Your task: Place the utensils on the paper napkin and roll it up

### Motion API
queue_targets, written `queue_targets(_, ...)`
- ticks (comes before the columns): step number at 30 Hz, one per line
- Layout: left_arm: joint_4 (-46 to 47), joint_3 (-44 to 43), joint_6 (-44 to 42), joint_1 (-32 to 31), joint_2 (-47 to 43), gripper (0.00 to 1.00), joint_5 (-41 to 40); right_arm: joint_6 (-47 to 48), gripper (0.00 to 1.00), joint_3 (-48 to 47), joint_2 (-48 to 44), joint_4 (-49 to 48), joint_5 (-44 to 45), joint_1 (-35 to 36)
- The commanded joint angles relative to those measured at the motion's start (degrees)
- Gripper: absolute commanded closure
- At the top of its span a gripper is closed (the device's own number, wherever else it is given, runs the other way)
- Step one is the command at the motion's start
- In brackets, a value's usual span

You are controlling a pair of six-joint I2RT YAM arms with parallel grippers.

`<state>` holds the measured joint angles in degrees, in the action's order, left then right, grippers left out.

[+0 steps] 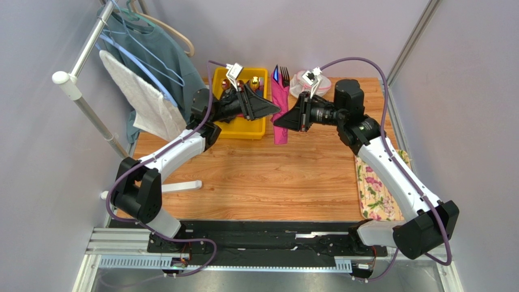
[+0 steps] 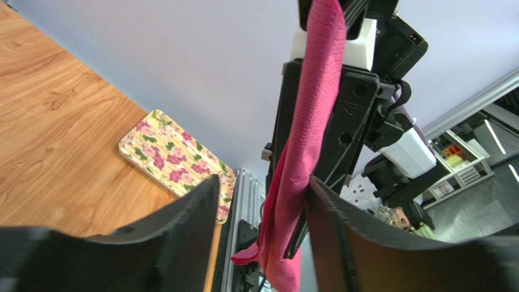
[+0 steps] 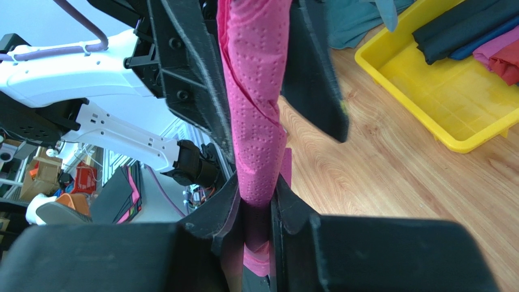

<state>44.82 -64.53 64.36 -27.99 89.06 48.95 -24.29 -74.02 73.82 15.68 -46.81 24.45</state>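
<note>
The paper napkin (image 1: 280, 115) is a magenta roll, held at the back of the table between both arms. Dark utensils (image 1: 282, 74) stick out of its far end, fork tines showing. My right gripper (image 1: 279, 121) is shut on the roll's lower part; in the right wrist view the napkin (image 3: 253, 91) runs up from the pinched right gripper (image 3: 256, 191). My left gripper (image 1: 275, 109) comes in from the left and is open. In its wrist view the napkin (image 2: 314, 103) hangs between the spread left gripper (image 2: 262, 182) fingers, close to the right one.
A yellow bin (image 1: 243, 129) with sleeved cutlery stands just left of the grippers. A white mesh pouch (image 1: 303, 84) lies behind the right arm. A floral board (image 1: 376, 188) lies along the table's right edge. A clothes rack with hangers (image 1: 140, 61) stands at the back left.
</note>
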Motion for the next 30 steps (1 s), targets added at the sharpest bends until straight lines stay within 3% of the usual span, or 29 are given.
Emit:
queue_targets(1, 4.0, -0.4, 0.9, -0.1, -0.6, 0.43, 0.2, -1.2, 1.00, -2.9, -0.5, -5.4, 0.8, -0.4)
queue_targets(6, 5.1, -1.6, 2.0, -0.5, 0.0, 0.51, 0.3, -1.0, 1.00, -2.8, -0.2, -6.1, 1.2, -0.4)
queue_targets(15, 5.8, -2.8, 3.1, -1.4, 1.3, 0.52, 0.3, -0.8, 1.00, -2.9, -0.3, -7.2, 2.6, -0.3)
queue_targets(17, 5.7, -2.9, 3.1, -1.4, 1.5, 0.60, 0.3, -0.8, 1.00, -2.8, -0.3, -7.4, 2.5, -0.3)
queue_targets(18, 5.8, -3.0, 3.1, -1.4, 1.5, 0.77, 0.2, -0.8, 1.00, -2.5, -0.3, -7.4, 2.4, -0.3)
queue_targets(20, 5.8, -3.0, 3.1, -1.4, 1.6, 0.93, -0.2, -0.3, 1.00, -2.2, -0.5, -7.4, 2.2, -0.3)
queue_targets(22, 5.8, -3.1, 3.2, -1.4, 1.6, 1.00, -0.2, 0.1, 1.00, -1.4, -0.8, -7.3, 2.2, -0.3)
queue_targets(25, 5.8, -3.5, 3.1, -1.4, 1.7, 1.00, -0.1, 0.9, 1.00, -1.0, -1.1, -6.9, 2.2, -0.3)
queue_targets(28, 6.6, -3.8, 3.1, -1.0, 2.0, 1.00, 0.2, 1.8, 0.90, -1.1, -1.0, -5.1, 1.8, -0.3)
queue_targets(29, 6.9, -4.1, 3.1, -0.9, 2.1, 1.00, 0.2, 2.8, 0.77, -1.1, -1.1, -3.7, 1.7, -0.3)
queue_targets(30, 7.1, -4.4, 3.2, -0.8, 2.3, 1.00, 0.3, 3.1, 0.71, -1.0, -1.3, -3.2, 1.6, -0.3)
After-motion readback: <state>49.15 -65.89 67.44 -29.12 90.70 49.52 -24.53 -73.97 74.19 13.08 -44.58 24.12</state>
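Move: The napkin roll, already in the right fingers by its lower part, slants up and forward between the left gripper's open fingertips; its middle lies about 1 cm ahead, 1 cm to the right and 1 cm above the left hand point. The fork and knife heads stick out some 8 cm ahead and 8 cm above. The yellow tray lies roughly 20 cm ahead, 12 cm to the left and 33 cm below. From the right hand, the roll's middle is about 3 cm ahead, level sideways and 3 cm higher. Close the left gripper's half-open fingers on the napkin roll from both sides until they pinch it just above the right fingers, easing that hand about 1 cm up and as much to the right, and slightly back. Meanwhile keep the right fingers on the lower part and carry the roll about 1.5 cm forward, barely turning the wrists. ##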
